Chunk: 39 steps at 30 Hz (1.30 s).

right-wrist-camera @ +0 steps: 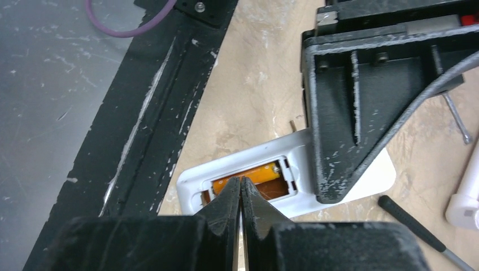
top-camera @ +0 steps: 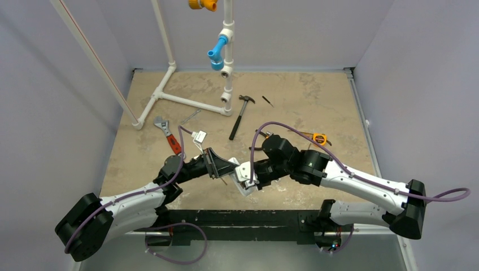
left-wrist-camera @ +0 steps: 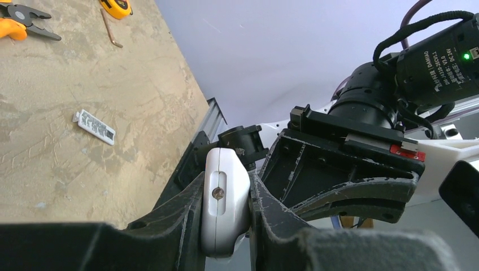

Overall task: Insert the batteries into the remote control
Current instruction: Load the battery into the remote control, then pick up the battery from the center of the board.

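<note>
The white remote control [right-wrist-camera: 193, 179] is held above the table, back side up, with its recess uncovered. An orange battery [right-wrist-camera: 261, 173] lies in the recess; whether a second one sits beside it I cannot tell. My right gripper [right-wrist-camera: 240, 184] is shut with nothing between its fingers, and its tips rest on the battery's near end. My left gripper [left-wrist-camera: 226, 189] is shut on the remote control [left-wrist-camera: 225, 206], clamping one end across its thickness. In the top view both grippers [top-camera: 229, 168] [top-camera: 255, 172] meet at the remote control [top-camera: 246, 176] near the front middle.
A hammer [top-camera: 240, 116], a red-handled wrench [top-camera: 169, 135] and a white pipe frame [top-camera: 186, 101] lie further back. A tape measure [top-camera: 319, 137], orange pliers [left-wrist-camera: 17, 22] and a small white labelled strip [left-wrist-camera: 96, 126] are on the right. A black rail [right-wrist-camera: 152, 113] runs along the near edge.
</note>
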Tool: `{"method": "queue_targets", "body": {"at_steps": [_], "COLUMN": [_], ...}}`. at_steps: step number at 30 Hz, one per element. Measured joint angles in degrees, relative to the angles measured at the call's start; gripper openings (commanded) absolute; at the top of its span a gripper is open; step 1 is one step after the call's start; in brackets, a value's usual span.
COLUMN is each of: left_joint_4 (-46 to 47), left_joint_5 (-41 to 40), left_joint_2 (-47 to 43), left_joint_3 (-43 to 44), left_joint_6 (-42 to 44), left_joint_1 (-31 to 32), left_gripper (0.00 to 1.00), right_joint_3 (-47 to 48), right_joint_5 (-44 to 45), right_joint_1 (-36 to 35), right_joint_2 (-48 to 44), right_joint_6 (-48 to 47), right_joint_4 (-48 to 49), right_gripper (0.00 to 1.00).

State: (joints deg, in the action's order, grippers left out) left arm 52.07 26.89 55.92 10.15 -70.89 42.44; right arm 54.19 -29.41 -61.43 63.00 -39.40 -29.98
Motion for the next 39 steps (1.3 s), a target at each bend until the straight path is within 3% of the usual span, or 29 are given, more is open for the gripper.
{"method": "queue_targets", "body": {"at_steps": [14,21,25,29,34,39], "left_joint_4": [-3.82,-8.52,-11.3,-15.74,-23.69,-27.52], "left_joint_5": [-1.95,-3.72,-4.61,-5.14,-6.23,-6.47], "left_joint_2": [-2.67,-7.1,-9.11,-13.27,-18.91,-20.55], "left_joint_3": [0.0,-0.07,-0.52,-0.48,1.31,2.19], "left_joint_6": [1.4,4.02,4.28,4.81,7.28,8.55], "left_joint_1": [0.07,0.09,0.09,0.09,0.07,0.07], "left_gripper": [0.0,0.0,0.0,0.0,0.0,0.0], "right_joint_3": [-0.13,-4.04,-5.09,-6.23,-5.33,-4.31], "right_joint_5": [2.73,4.68,7.67,18.49,34.95,40.3], "right_joint_1": [0.04,2.1,10.51,18.91,25.73,36.35], "right_joint_2": [-0.28,-8.9,-9.88,-8.46,-2.99,4.52], "right_joint_6": [3.67,10.95,18.82,29.11,44.04,56.39], "right_joint_4": [3.43,11.72,17.42,20.26,17.81,13.27], "right_gripper": [0.0,0.11,0.26,0.35,0.36,0.38]}}
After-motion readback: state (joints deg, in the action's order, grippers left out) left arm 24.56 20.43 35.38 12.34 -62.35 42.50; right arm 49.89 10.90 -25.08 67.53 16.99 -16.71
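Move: The loose battery by the tape measure lies about 33 cm ahead of the right hand, 30 cm to its right and 18 cm below. At table height too, the tape measure is 31 cm ahead and 36 right, the pliers 29 ahead and 14 right, the battery cover 13 ahead and 14 right. The held remote is right at these fingertips. From the left hand the battery is some 29 cm ahead, 32 right, 20 below. Right hand leaves the remote, sweeping some 30 cm forward-right towards the loose battery, opening, turning 100 degrees clockwise. ##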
